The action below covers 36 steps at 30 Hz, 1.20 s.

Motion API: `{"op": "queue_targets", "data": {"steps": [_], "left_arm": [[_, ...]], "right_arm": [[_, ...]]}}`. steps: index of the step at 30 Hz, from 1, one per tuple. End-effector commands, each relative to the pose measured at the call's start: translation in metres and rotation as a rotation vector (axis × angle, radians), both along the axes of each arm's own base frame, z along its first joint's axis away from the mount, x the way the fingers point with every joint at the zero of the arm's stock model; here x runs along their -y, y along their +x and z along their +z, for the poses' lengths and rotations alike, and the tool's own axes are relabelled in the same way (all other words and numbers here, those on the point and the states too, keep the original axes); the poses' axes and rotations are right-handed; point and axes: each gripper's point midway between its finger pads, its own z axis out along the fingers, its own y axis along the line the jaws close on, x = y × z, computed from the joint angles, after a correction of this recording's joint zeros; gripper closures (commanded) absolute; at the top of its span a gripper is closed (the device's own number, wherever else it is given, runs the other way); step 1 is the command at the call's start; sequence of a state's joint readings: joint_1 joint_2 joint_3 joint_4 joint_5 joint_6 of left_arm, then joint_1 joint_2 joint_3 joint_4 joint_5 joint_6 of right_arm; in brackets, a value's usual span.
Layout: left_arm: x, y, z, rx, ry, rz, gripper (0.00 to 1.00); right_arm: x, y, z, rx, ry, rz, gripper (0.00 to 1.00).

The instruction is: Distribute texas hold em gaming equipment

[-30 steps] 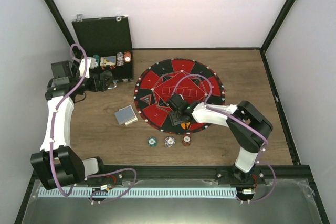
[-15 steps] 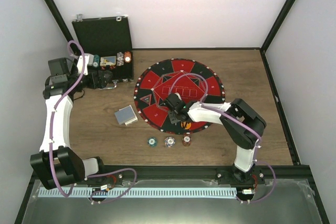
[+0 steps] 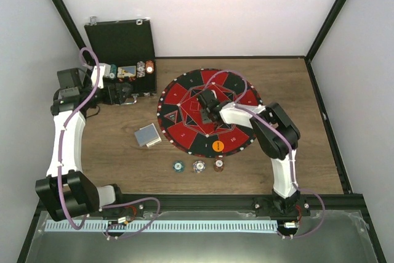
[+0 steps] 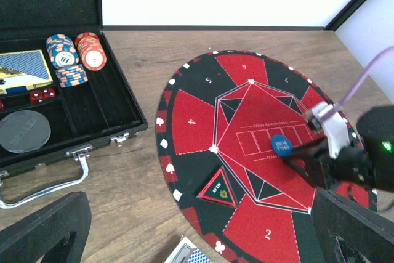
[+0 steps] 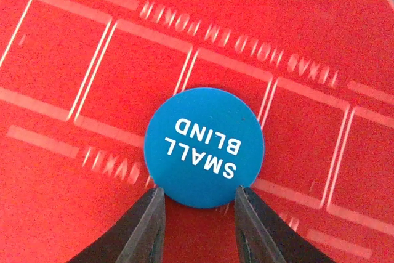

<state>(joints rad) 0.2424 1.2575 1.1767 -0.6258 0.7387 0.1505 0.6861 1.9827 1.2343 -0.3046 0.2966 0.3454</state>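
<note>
My right gripper (image 5: 197, 196) is shut on the lower edge of a blue round marker disc (image 5: 204, 146) printed SMALL BLIND, held over the middle of the round red-and-black mat (image 3: 184, 132). The left wrist view also shows the blue disc (image 4: 280, 145) at the right gripper's tips. An orange marker disc (image 3: 218, 146) lies on the mat's near edge. Three striped poker chips lie in a row in front of the mat: green (image 3: 178, 166), white (image 3: 198, 165), brown (image 3: 218, 165). A small pack of cards (image 3: 148, 135) lies left of the mat. My left gripper (image 3: 126, 95) stands open near the case, holding nothing.
The open black case (image 3: 123, 44) at the back left holds chip stacks (image 4: 68, 56), a card deck (image 4: 21, 71), red dice (image 4: 42, 95) and a grey disc (image 4: 23, 130). A triangular ALL IN marker (image 4: 218, 190) lies on the mat's left side.
My right gripper has closed and has moved from the mat's near edge by the orange disc to the mat's centre. The orange disc now shows in full. The left arm barely shifted.
</note>
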Motion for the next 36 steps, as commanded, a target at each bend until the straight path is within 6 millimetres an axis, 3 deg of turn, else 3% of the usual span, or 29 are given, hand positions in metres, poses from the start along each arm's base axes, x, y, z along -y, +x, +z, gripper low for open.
{"op": "queue_targets", "data": {"steps": [1,7,13,16,20,24,29,34,36], "left_arm": [[0.003,-0.002,0.008,0.01,-0.011,-0.029,0.0],[0.003,0.0,0.002,-0.024,-0.017,-0.039,0.0],[0.001,0.002,-0.002,-0.04,-0.006,-0.038,0.0],[0.0,0.002,-0.002,-0.039,-0.003,-0.031,0.0],[-0.004,0.005,-0.005,-0.052,-0.004,-0.01,0.0],[-0.004,0.005,-0.014,-0.09,-0.025,-0.019,0.0],[-0.008,0.004,-0.016,-0.1,-0.019,-0.017,0.0],[-0.009,0.0,-0.016,-0.097,-0.002,-0.025,0.0],[-0.008,-0.002,-0.015,-0.096,0.004,-0.032,0.0]], "right_arm": [[0.033,0.036,-0.018,-0.001,-0.097,-0.069,0.66],[0.046,0.081,-0.023,-0.002,-0.093,-0.111,0.66],[0.038,0.111,-0.018,0.031,-0.142,-0.061,0.64],[0.033,0.124,-0.008,0.054,-0.147,-0.047,0.63],[0.027,0.121,0.004,0.038,-0.107,-0.041,0.55],[0.025,0.094,0.026,0.027,-0.051,-0.043,0.44],[0.02,0.026,0.056,0.016,-0.028,-0.003,0.41],[0.008,-0.056,0.045,-0.082,-0.004,0.056,0.36],[0.008,-0.079,0.038,-0.112,-0.017,0.068,0.33]]}}
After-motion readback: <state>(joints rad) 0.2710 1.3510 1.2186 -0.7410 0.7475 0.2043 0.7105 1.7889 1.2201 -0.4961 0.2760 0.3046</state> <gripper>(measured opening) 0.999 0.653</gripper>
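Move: The small blind button lies flat right at the right hand's fingertips, its middle about 2 cm ahead of that hand, 1 cm left and 1 cm below. The far corner of the mat's red centre is some 13 cm ahead and 1 cm right; the orange button is 13 cm back and 3 cm right, the triangle marker 15 cm left and 1 cm back. From the idle left hand the small blind button is roughly 33 cm right, 6 cm ahead and 26 cm lower. The right hand keeps pushing the small blind button along the mat with its part-open fingertips at the near rim, going about 12 cm forward and drifting slightly right, towards the far corner of the mat's red centre. Then its fingers open wider and leave the button as the hand draws back some 16 cm, rising in the last part to about 5 cm above its starting height, while the left hand sinks about 3 cm and tips a little further down. ##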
